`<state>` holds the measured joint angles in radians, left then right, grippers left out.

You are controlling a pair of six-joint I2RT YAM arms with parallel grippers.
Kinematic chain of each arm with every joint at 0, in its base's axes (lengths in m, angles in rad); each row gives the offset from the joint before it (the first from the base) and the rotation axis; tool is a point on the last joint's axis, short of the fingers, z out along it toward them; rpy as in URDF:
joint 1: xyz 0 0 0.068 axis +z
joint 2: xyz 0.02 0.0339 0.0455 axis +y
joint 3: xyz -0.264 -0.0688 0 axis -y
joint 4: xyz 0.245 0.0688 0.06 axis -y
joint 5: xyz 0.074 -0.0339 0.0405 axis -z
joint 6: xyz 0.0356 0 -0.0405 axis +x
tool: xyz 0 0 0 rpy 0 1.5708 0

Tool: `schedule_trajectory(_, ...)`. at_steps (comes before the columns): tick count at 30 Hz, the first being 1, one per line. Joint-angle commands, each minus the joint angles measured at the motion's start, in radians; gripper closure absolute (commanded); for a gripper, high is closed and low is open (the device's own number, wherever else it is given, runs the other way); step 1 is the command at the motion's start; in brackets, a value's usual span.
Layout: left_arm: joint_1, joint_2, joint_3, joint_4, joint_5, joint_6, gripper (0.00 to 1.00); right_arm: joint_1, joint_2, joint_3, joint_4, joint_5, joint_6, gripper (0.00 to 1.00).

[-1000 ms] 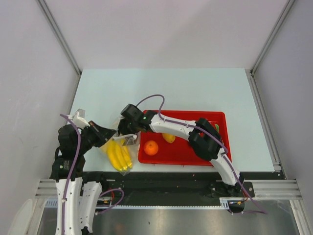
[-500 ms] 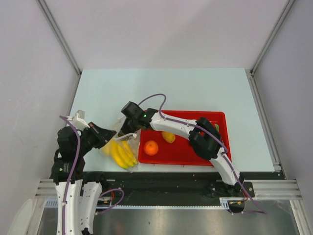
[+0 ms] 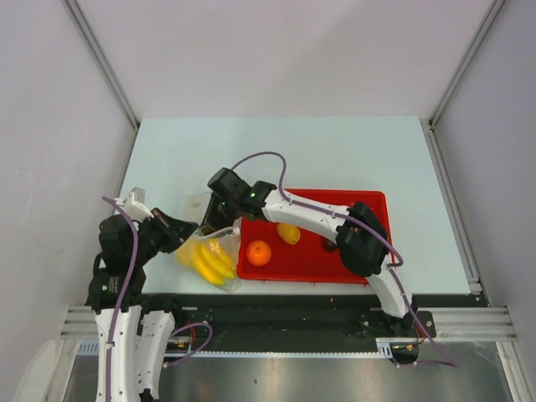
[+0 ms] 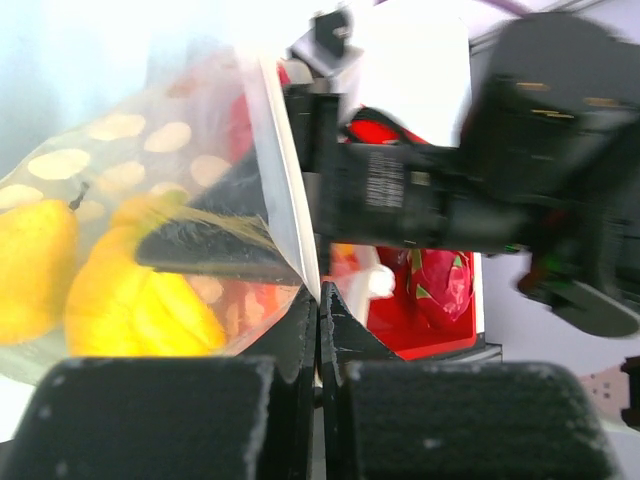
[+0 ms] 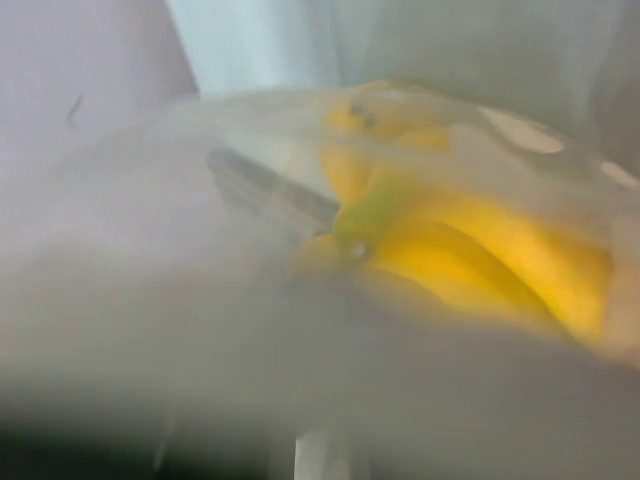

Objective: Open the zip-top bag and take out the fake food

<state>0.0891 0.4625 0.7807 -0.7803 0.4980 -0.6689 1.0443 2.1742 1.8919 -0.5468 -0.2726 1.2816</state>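
The zip-top bag (image 3: 224,251), clear with white dots, lies just left of the red tray (image 3: 368,201). A yellow banana bunch (image 3: 208,261) is inside it. My left gripper (image 3: 179,235) is shut on the bag's edge (image 4: 300,250). The left wrist view also shows a yellow pear (image 4: 30,270) in the bag. My right gripper (image 3: 218,224) is at the bag's mouth, with one dark finger (image 4: 210,250) inside the plastic. In the right wrist view its fingers are lost in blur, and the banana bunch (image 5: 470,255) is close ahead. An orange (image 3: 259,252) and a mango (image 3: 289,234) lie in the tray.
A small dark fruit (image 3: 329,244) lies in the tray beside the right forearm. A pink-green dragon fruit (image 4: 440,285) sits in the tray near its edge. The right arm (image 3: 310,216) stretches across the tray. White walls close the table at the back and sides.
My right gripper has moved up slightly, starting to draw the bananas out of the bag's mouth. The bag and bananas have turned and shifted slightly. The left gripper has kept its hold.
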Motion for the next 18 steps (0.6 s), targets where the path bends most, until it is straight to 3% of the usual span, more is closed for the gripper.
schedule_trajectory(1,0.000,-0.010,0.002,0.021,-0.027,0.025,1.00,0.008,-0.131,-0.013,0.100,-0.074,-0.129,1.00)
schedule_trajectory(13,0.000,-0.041,0.040,-0.036,-0.045,0.015,1.00,0.010,-0.266,-0.099,0.245,-0.122,-0.378,1.00)
schedule_trajectory(18,-0.002,-0.073,0.028,-0.066,-0.047,0.008,1.00,-0.026,-0.292,-0.079,0.330,-0.145,-0.334,1.00)
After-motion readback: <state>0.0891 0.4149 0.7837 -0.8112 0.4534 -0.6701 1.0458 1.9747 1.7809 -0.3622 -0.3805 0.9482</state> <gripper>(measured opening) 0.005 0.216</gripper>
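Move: The right hand, already gripping the banana bunch by its stems inside the bag, has the red tray it is bound for with its middle about 27 cm to the right, level fore-and-aft and some 9 cm lower. The orange in the tray lies around 13 cm right and 5 cm back, the yellow fruit some 21 cm right and straight level, both about 7 cm below. From the left hand, the tray's middle is roughly 27 cm right and 18 cm down. Keeping its pinch on the banana stems, the right hand pulls the bunch up about 9 cm inside the bag, fast at first and then easing, with a slight drift back. Its wrist turns some 30 degrees on the way, bringing the down-left-pointing fingers nearer to level. The left hand holds almost still, its shut fingers still pinching the bag's rim. ##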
